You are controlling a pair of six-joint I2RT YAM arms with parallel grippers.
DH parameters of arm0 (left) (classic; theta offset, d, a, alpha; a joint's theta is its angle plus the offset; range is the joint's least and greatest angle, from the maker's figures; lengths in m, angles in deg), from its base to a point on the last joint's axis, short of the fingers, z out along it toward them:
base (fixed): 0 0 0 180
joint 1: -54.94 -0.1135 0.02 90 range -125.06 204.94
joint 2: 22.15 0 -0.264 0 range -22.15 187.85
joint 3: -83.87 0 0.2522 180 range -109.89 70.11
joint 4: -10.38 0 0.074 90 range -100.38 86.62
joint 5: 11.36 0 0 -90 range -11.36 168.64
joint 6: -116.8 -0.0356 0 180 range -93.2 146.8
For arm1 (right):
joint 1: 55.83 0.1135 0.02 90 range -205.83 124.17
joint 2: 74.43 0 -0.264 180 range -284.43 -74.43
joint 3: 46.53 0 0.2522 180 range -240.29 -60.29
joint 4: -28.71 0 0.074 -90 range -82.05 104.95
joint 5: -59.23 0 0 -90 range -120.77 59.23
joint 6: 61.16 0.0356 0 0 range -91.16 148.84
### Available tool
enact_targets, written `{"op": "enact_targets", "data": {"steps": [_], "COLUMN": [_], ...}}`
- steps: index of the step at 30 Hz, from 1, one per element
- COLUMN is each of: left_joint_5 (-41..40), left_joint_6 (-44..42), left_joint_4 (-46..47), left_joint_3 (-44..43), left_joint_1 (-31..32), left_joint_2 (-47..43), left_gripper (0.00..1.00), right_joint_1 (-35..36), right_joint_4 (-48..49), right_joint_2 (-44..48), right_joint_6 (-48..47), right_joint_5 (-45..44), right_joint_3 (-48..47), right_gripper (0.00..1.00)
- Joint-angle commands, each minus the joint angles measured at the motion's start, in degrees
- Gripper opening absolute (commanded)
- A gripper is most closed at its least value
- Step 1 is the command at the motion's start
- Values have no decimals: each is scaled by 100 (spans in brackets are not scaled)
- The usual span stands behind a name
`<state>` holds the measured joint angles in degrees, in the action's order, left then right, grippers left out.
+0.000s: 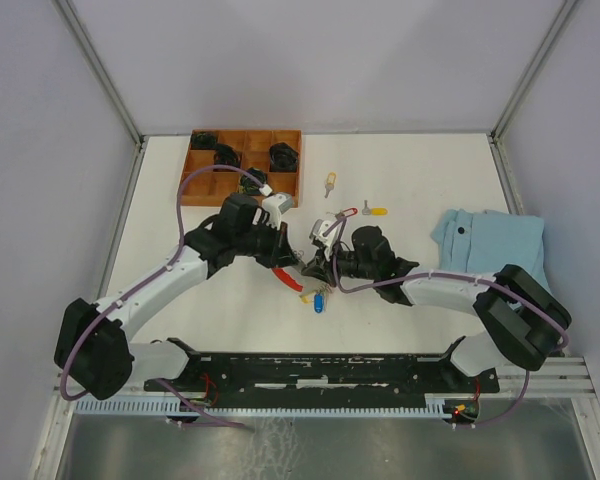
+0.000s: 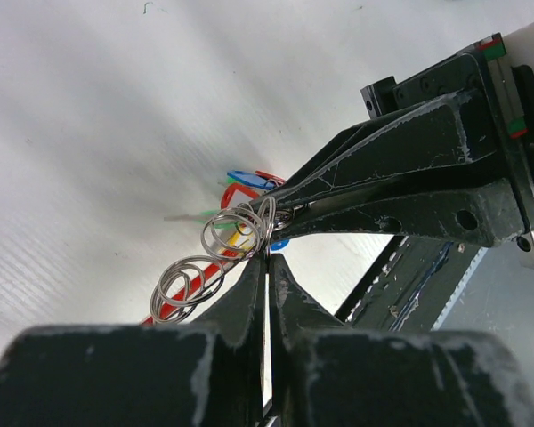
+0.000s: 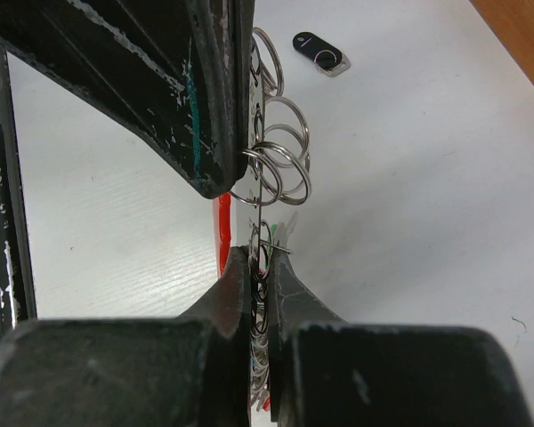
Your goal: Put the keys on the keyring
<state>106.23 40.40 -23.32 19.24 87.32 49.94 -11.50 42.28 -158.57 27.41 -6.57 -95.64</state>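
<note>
The keyring (image 1: 307,268) hangs between both grippers near the table's middle, its red strap (image 1: 288,281) and a blue tag (image 1: 319,300) trailing toward the near edge. My left gripper (image 2: 268,255) is shut on the silver wire rings (image 2: 238,229) of the bunch. My right gripper (image 3: 262,260) is shut on rings (image 3: 280,169) of the same bunch from the opposite side, its tips close to the left fingers (image 3: 200,116). Three loose keys lie farther back: a yellow-tagged one (image 1: 330,181), a red-tagged one (image 1: 344,213) and another yellow-tagged one (image 1: 377,211).
A wooden compartment tray (image 1: 202,170) holding black parts stands at the back left. A folded light-blue cloth (image 1: 495,240) lies at the right. A small black fob (image 3: 320,52) rests on the table beyond the rings.
</note>
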Motion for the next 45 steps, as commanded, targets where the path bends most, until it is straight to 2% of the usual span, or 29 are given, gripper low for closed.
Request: {"op": "enact_targets", "data": {"steps": [1,7,10,13,15,17,19,22,27,31,35,40,45], "left_joint_5": [-172,-121,-863,-2203,-2511,-2624,-2753,-2798,-2379,-2353,-2095,-3041,-2994], "left_joint_6": [-71,415,723,619,561,432,261,148,246,169,427,696,1220], "left_joint_4": [-752,1042,2293,3130,3466,3518,3198,2728,3291,3276,3646,3370,3610], "left_joint_3": [-378,360,1013,1545,1799,1952,1969,2017,2377,2242,2232,2261,2666], "left_joint_1": [28,169,561,1161,1265,1268,1270,1263,1262,1260,1260,1166,852], "left_joint_2": [-87,-640,-733,-882,-1082,-1333,-1536,-1800,-2139,-1869,-1411,-1302,-1479], "left_gripper": [3,3,3,3,6,12,21,29,46,48,48,50,51], "right_joint_1": [-69,21,52,72,71,73,74,75,92,97,94,101,114], "right_joint_4": [-338,-288,-357,-378,-396,-452,-514,-576,-604,-611,-647,-1159,-2046], "right_joint_2": [154,142,150,211,289,371,421,499,515,534,548,475,273], "right_joint_6": [-233,-54,21,-3,-46,-126,-184,-214,-310,-307,-282,119,619], "right_joint_5": [-725,-592,-759,-968,-1225,-1450,-1561,-1650,-1672,-1579,-1483,-1387,-1577], "right_joint_3": [-262,-314,-358,-299,-236,-206,-200,-210,-204,-205,-228,-501,-949], "right_gripper": [1,1,1,1,1,1,1,1,1,1,1,1,1]}}
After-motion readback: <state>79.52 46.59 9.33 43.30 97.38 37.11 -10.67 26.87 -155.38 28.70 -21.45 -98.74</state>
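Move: Both hands already pinch the keyring; its middle hangs about 3 cm back, 1 cm right and 3 cm below the left hand, and some 3 cm back, 3 cm left and 1 cm below the right. The blue tag dangles about 8 cm back, 1 cm left and 6 cm below the right hand. On the table, some 11 cm below that hand, the red-tagged keys lie roughly 12 cm ahead and 7 cm right. Rightward about 4 cm, with some forward and a slight sinking, the right hand carries the keyring off, fingers still shut, turning clockwise. The left fingers open to about half and let go of its edge; that hand dips, rises about 4 cm and sinks again, ending slightly ahead, its fingers swung some 25 degrees to point more forward and less steeply down. ##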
